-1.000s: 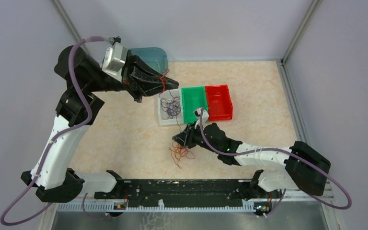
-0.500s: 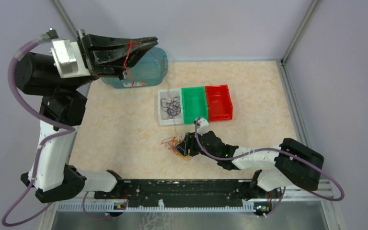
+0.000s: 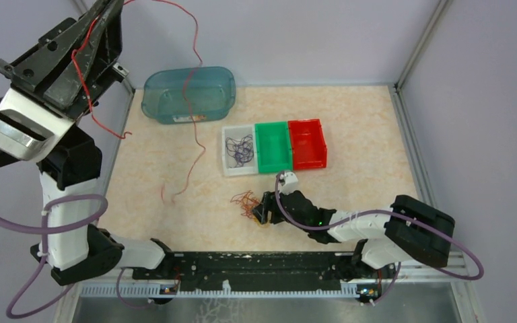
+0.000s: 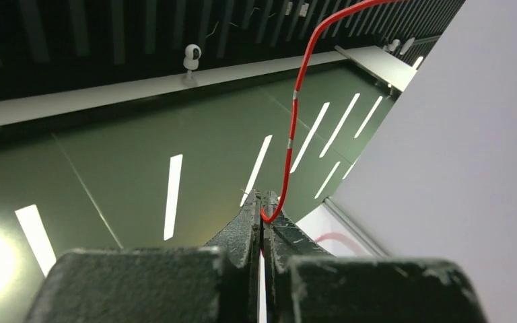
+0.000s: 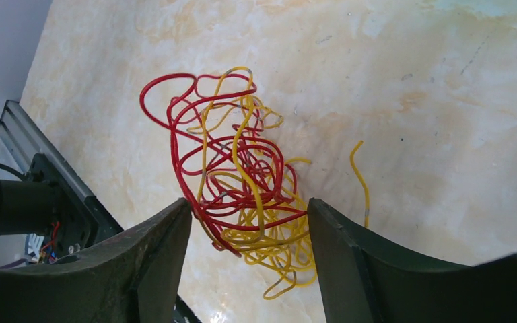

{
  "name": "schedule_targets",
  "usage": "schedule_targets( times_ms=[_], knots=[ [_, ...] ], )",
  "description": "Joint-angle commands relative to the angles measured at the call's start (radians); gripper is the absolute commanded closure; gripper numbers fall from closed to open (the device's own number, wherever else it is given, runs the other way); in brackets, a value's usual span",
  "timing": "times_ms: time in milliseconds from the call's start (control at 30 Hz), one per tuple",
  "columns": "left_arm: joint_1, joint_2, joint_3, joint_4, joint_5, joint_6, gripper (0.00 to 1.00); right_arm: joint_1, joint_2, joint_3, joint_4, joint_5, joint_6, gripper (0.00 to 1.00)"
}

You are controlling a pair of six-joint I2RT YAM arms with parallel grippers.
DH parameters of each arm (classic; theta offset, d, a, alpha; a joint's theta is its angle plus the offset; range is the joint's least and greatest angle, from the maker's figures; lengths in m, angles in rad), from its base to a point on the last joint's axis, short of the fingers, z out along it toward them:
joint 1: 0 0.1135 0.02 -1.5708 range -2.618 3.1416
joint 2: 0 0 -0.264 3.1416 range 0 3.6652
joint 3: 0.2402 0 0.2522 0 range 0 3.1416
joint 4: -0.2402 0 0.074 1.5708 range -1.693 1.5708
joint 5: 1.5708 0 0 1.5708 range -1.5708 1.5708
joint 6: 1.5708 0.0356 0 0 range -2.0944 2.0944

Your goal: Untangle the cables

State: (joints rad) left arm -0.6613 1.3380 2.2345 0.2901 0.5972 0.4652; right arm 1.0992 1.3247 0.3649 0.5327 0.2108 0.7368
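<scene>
My left gripper (image 3: 111, 8) is raised high at the top left, shut on a single long red cable (image 3: 202, 151) that arcs over the tub and hangs down to the table. The left wrist view shows the red cable (image 4: 289, 148) pinched at the tips of the left gripper (image 4: 262, 202). My right gripper (image 3: 261, 210) is low on the table near the front, open, its jaws straddling a tangled clump of red and yellow cables (image 3: 244, 201). The clump (image 5: 235, 175) lies between the tips of the right gripper (image 5: 249, 205), which are apart from each other. Dark purple cables (image 3: 239, 149) lie in the white bin.
A white bin (image 3: 227, 168), a green bin (image 3: 273, 145) and a red bin (image 3: 307, 142) stand side by side mid-table. A teal translucent tub (image 3: 188, 94) sits at the back left. Purple walls enclose the table.
My left arm swung up and left, drawing the red cable out into one long hanging strand. The right gripper opened and shifted slightly nearer, leaving the clump on the table.
</scene>
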Motion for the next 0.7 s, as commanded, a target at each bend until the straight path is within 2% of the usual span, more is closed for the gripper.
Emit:
schedule_targets(
  times_ms=[0,300,467,667],
  knots=[
    [-0.004,0.003,0.020,-0.020,0.009,0.064,1.00,0.012,-0.045,-0.003,0.021,0.032,-0.001,0.33],
    [-0.004,-0.146,-0.329,-0.130,0.071,0.033,1.00,0.013,-0.336,0.146,-0.236,0.093,-0.113,0.11],
    [-0.004,-0.177,-0.402,-0.190,0.106,-0.001,1.00,0.011,-0.453,0.236,-0.337,0.073,-0.175,0.03],
    [-0.004,-0.196,-0.439,-0.326,0.181,-0.031,1.00,0.011,-0.545,0.321,-0.405,0.071,-0.240,0.01]
  ],
)
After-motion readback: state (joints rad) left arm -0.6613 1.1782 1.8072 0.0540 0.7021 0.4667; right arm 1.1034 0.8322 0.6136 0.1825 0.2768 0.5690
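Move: From the left gripper, high up with a red cable in its closed fingers, the red bin, its likely goal, lies some 35 cm ahead, 28 cm to the right and about 76 cm below. The green bin is about 11 cm left of the red bin, the white bin some 22 cm left of it, both level with it in reach. The red-yellow tangle sits about 3 cm ahead of the right gripper, 2 cm to its left and 4 cm below. Bring the left gripper down about 14 cm while carrying it right and forward, some 7 and 6 cm, towards the bins, tipping its upturned fingers over forward by about 30 degrees and keeping the red cable pinched. Meanwhile spread the right fingers fully and lift that gripper some 20 cm straight up off the tangle, its fingers coming up towards level. ##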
